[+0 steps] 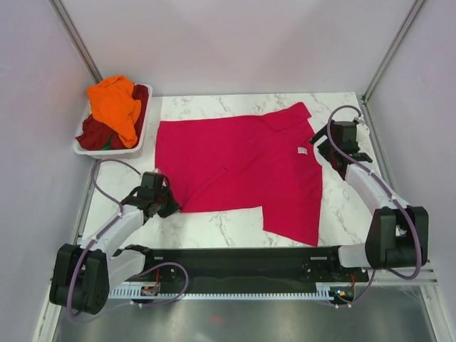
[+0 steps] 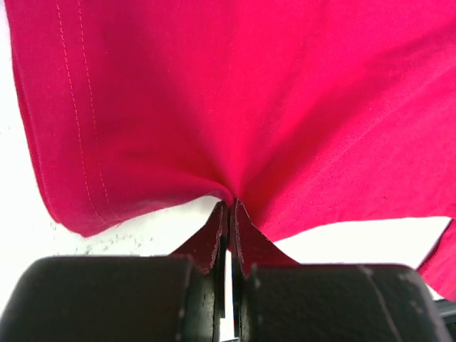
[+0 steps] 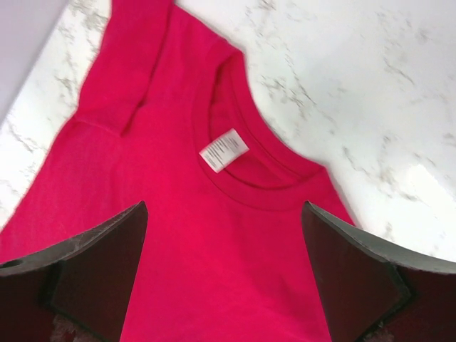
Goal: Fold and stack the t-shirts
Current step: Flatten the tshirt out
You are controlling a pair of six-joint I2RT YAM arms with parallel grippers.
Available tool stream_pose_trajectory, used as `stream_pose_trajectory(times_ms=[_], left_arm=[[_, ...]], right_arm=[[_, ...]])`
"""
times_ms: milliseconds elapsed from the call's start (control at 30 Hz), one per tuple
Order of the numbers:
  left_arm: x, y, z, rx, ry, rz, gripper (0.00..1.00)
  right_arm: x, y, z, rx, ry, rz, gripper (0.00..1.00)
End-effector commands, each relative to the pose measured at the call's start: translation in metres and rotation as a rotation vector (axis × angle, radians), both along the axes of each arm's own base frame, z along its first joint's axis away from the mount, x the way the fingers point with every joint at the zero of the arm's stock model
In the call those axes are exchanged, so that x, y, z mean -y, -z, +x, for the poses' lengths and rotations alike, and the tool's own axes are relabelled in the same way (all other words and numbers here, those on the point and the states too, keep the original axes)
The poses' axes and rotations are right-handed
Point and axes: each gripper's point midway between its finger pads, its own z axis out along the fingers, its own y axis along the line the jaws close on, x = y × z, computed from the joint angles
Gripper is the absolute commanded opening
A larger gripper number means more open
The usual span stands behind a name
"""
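Observation:
A crimson-pink t-shirt (image 1: 242, 167) lies spread flat on the marble table, collar and white neck label (image 1: 301, 151) toward the right. My left gripper (image 1: 165, 199) sits at the shirt's near-left edge, shut on a pinch of the cloth. In the left wrist view, the fabric (image 2: 249, 92) bunches into the closed tips of the left gripper (image 2: 231, 206). My right gripper (image 1: 329, 146) hovers open by the collar. The right wrist view shows the right gripper (image 3: 224, 206) wide apart above the shirt (image 3: 214, 271), just below the label (image 3: 224, 150). An orange t-shirt (image 1: 117, 103) and a dark maroon one (image 1: 96, 132) lie heaped in the basket.
The white plastic basket (image 1: 107, 152) stands at the table's back left corner. Bare marble (image 1: 221, 228) shows between the shirt and the arm bases. Grey walls and metal frame posts close in the left, right and back sides.

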Motion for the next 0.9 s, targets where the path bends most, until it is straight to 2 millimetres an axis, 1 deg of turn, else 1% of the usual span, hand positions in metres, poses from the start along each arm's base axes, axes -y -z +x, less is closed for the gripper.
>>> stream_pose_trajectory(times_ms=[0,33,100,133,167,200,233,267,300,333,367,400,433,500,533,567,600,633,667,700,733,767,800,833,867], left_arm=[[0.004,-0.003,-0.013,-0.013,-0.037,-0.044,0.02],[0.005,-0.003,-0.015,-0.008,-0.034,-0.048,0.02],[0.004,-0.001,-0.018,-0.005,-0.042,-0.047,0.02],[0.004,-0.003,-0.015,0.002,-0.039,-0.045,0.02],[0.004,-0.003,-0.014,0.000,-0.036,-0.041,0.05],[0.004,-0.003,-0.013,-0.004,-0.031,-0.035,0.19],[0.004,-0.004,-0.011,0.001,-0.027,-0.028,0.30],[0.003,-0.005,-0.010,0.006,-0.027,-0.027,0.42],[0.004,-0.007,-0.009,0.017,-0.027,-0.029,0.63],[0.004,-0.007,-0.010,0.019,-0.030,-0.031,0.71],[0.004,-0.008,-0.010,0.030,-0.029,-0.033,0.75],[0.004,-0.014,-0.007,0.059,-0.029,-0.040,0.79],[0.005,-0.016,-0.008,0.069,-0.025,-0.041,0.81],[0.008,-0.022,-0.007,0.092,-0.013,-0.057,0.83],[0.011,-0.028,-0.006,0.108,-0.003,-0.072,0.83],[0.014,-0.032,-0.005,0.118,0.004,-0.086,0.84],[0.022,-0.036,-0.008,0.115,0.033,-0.122,0.95],[0.028,-0.047,-0.006,0.136,0.052,-0.148,0.98],[0.033,-0.054,-0.006,0.142,0.073,-0.171,1.00],[0.037,-0.062,-0.006,0.148,0.094,-0.191,1.00],[0.045,-0.079,-0.007,0.165,0.142,-0.221,1.00],[0.047,-0.090,-0.008,0.180,0.164,-0.227,1.00],[0.048,-0.099,-0.008,0.191,0.184,-0.228,1.00],[0.047,-0.114,-0.009,0.211,0.219,-0.210,1.00],[0.048,-0.125,-0.010,0.228,0.239,-0.204,1.00]], right_arm=[[-0.003,-0.043,0.043,0.167,-0.002,0.019,0.97],[-0.004,-0.048,0.050,0.188,-0.010,0.016,0.97],[-0.004,-0.047,0.073,0.193,-0.027,-0.001,0.96],[-0.005,-0.060,0.088,0.220,-0.033,-0.010,0.96],[-0.003,-0.040,0.099,0.175,-0.039,-0.027,0.94],[-0.003,-0.038,0.109,0.175,-0.045,-0.031,0.93],[-0.006,-0.049,0.125,0.203,-0.063,-0.026,0.91],[-0.007,-0.025,0.138,0.161,-0.088,-0.021,0.89],[-0.008,-0.023,0.151,0.178,-0.107,-0.014,0.88],[-0.012,-0.034,0.167,0.209,-0.130,0.006,0.87],[-0.015,-0.008,0.178,0.169,-0.150,0.023,0.84],[-0.005,-0.004,0.187,0.175,-0.139,0.041,0.82],[-0.003,0.007,0.202,0.167,-0.139,0.050,0.78],[-0.006,0.016,0.213,0.158,-0.160,0.065,0.75],[-0.005,0.025,0.222,0.150,-0.157,0.064,0.72],[-0.005,0.030,0.226,0.146,-0.159,0.062,0.70],[-0.004,0.034,0.230,0.138,-0.159,0.060,0.69],[-0.003,0.039,0.238,0.138,-0.160,0.052,0.67],[-0.001,0.041,0.243,0.141,-0.163,0.048,0.66],[0.000,0.050,0.243,0.114,-0.161,0.048,0.65],[0.000,0.044,0.250,0.131,-0.166,0.045,0.64],[0.001,0.056,0.252,0.113,-0.166,0.046,0.63],[0.002,0.061,0.254,0.106,-0.168,0.048,0.63],[0.001,0.067,0.258,0.101,-0.170,0.050,0.61],[0.001,0.070,0.259,0.097,-0.172,0.051,0.60]])
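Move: The left hand already pinches the t-shirt's near side edge, about 1 cm below its hand point; the near hem corner lies some 7 cm to its left and 1 cm back. The right hand hangs open and empty. It goes for the far sleeve end, roughly 24 cm ahead, 2 cm left and 13 cm below. The neck label is about 8 cm ahead of the right hand and 3 cm left, 13 cm below. The left fingers still pinch the t-shirt's near edge, draw it about 1 cm farther back, then open wide and let go; that hand lifts some 7 cm, drifting right. Meanwhile the right hand sweeps about 24 cm forward past the label to the far sleeve end, rising slightly before sinking well below its starting height, fingers partly closing but still apart. ##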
